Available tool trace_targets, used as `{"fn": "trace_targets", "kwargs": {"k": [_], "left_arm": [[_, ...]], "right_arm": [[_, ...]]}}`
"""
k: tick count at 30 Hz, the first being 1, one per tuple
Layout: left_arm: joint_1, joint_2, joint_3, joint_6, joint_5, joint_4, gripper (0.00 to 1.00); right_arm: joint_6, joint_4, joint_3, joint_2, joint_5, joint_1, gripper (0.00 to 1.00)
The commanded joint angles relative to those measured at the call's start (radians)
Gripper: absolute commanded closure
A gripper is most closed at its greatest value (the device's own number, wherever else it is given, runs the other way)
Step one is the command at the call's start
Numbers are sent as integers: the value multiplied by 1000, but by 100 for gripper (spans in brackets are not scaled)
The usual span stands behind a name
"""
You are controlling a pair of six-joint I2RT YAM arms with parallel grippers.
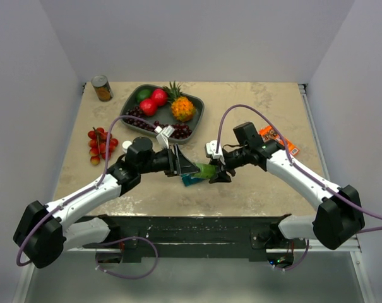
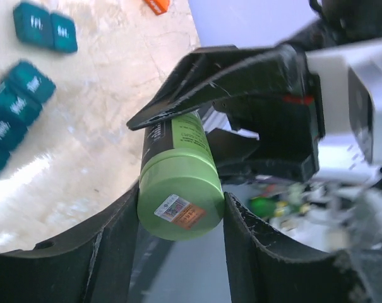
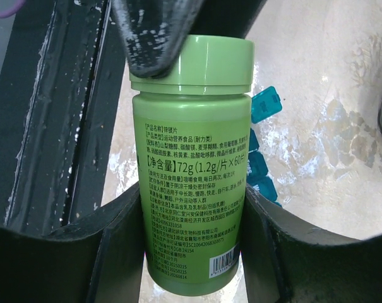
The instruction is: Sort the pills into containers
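A green bottle [image 1: 206, 170] with a green cap hangs above the table between both arms. My left gripper [image 1: 178, 161] is shut on the cap; in the left wrist view its fingers [image 2: 115, 240] press both sides of the stickered cap end [image 2: 180, 205]. My right gripper [image 1: 217, 169] is shut on the bottle's labelled body [image 3: 191, 177], fingers [image 3: 115, 246] clamping its lower part. Teal containers [image 1: 192, 180] lie on the table just under the bottle, also seen as strips of containers [image 2: 45, 28] and containers [image 3: 264, 104] behind it. No pills show.
A dark grey fruit tray [image 1: 200, 108] with pineapple, apples and grapes stands at the back. A tin can [image 1: 102, 88] is at the back left, cherry tomatoes [image 1: 101, 144] at the left, an orange packet [image 1: 279, 139] at the right.
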Motion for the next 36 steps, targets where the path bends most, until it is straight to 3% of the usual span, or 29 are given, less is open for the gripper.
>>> {"fn": "trace_targets", "kwargs": {"k": [1,2,5,6,9,13,15,17,23,30,36], "left_arm": [[-5,10,60,-396,39,36,100],[-5,14,56,-409,42,47,97],[-7,21,21,-433,76,180,53],[-5,16,17,-430,90,221,30],[1,-8,66,-305,94,134,6],[36,-62,96,-44,105,-1,1],[39,-91,128,145,63,-161,1],[38,-126,131,241,42,-299,1],[38,-240,73,490,28,-417,1],[36,-439,4,911,27,-302,1],[38,-530,-127,1108,-113,-46,1]], "right_arm": [[16,45,2,-17,17,-2,100],[16,47,-1,-24,20,-4,100],[14,48,-4,-36,22,-5,100],[14,48,-4,-36,20,-5,100],[13,47,-6,-37,16,-5,100],[11,42,-4,-37,11,-4,100],[8,42,-4,-40,14,-5,100],[8,42,-7,-50,17,-5,100],[2,44,-12,-53,17,-10,100],[-33,24,-15,-51,10,-10,100],[-67,12,-24,-51,-21,-11,100]]}}
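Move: The green bottle's cap is already between the left fingertips, the bottle's body running on about 4 cm to their right. The teal pill strip lies about 12 cm below that hand, some 3 cm to its right and 2 cm ahead; the separate teal box is about 11 cm right and 7 cm ahead, equally low. From the right hand, which grips the body, the cap is about 5 cm to the left, at nearly the same height. Twist the left gripper's hold on the cap a last 15 degrees or so, counter-clockwise as looked at from the left hand, then open the fingers wide and let go of it. Bring the emptied gripper up a little, then left and back away from the bottle, ending about 7 cm farther left and 4 cm higher, rolling the wrist back as it goes. Keep the right gripper still, holding the bottle. ##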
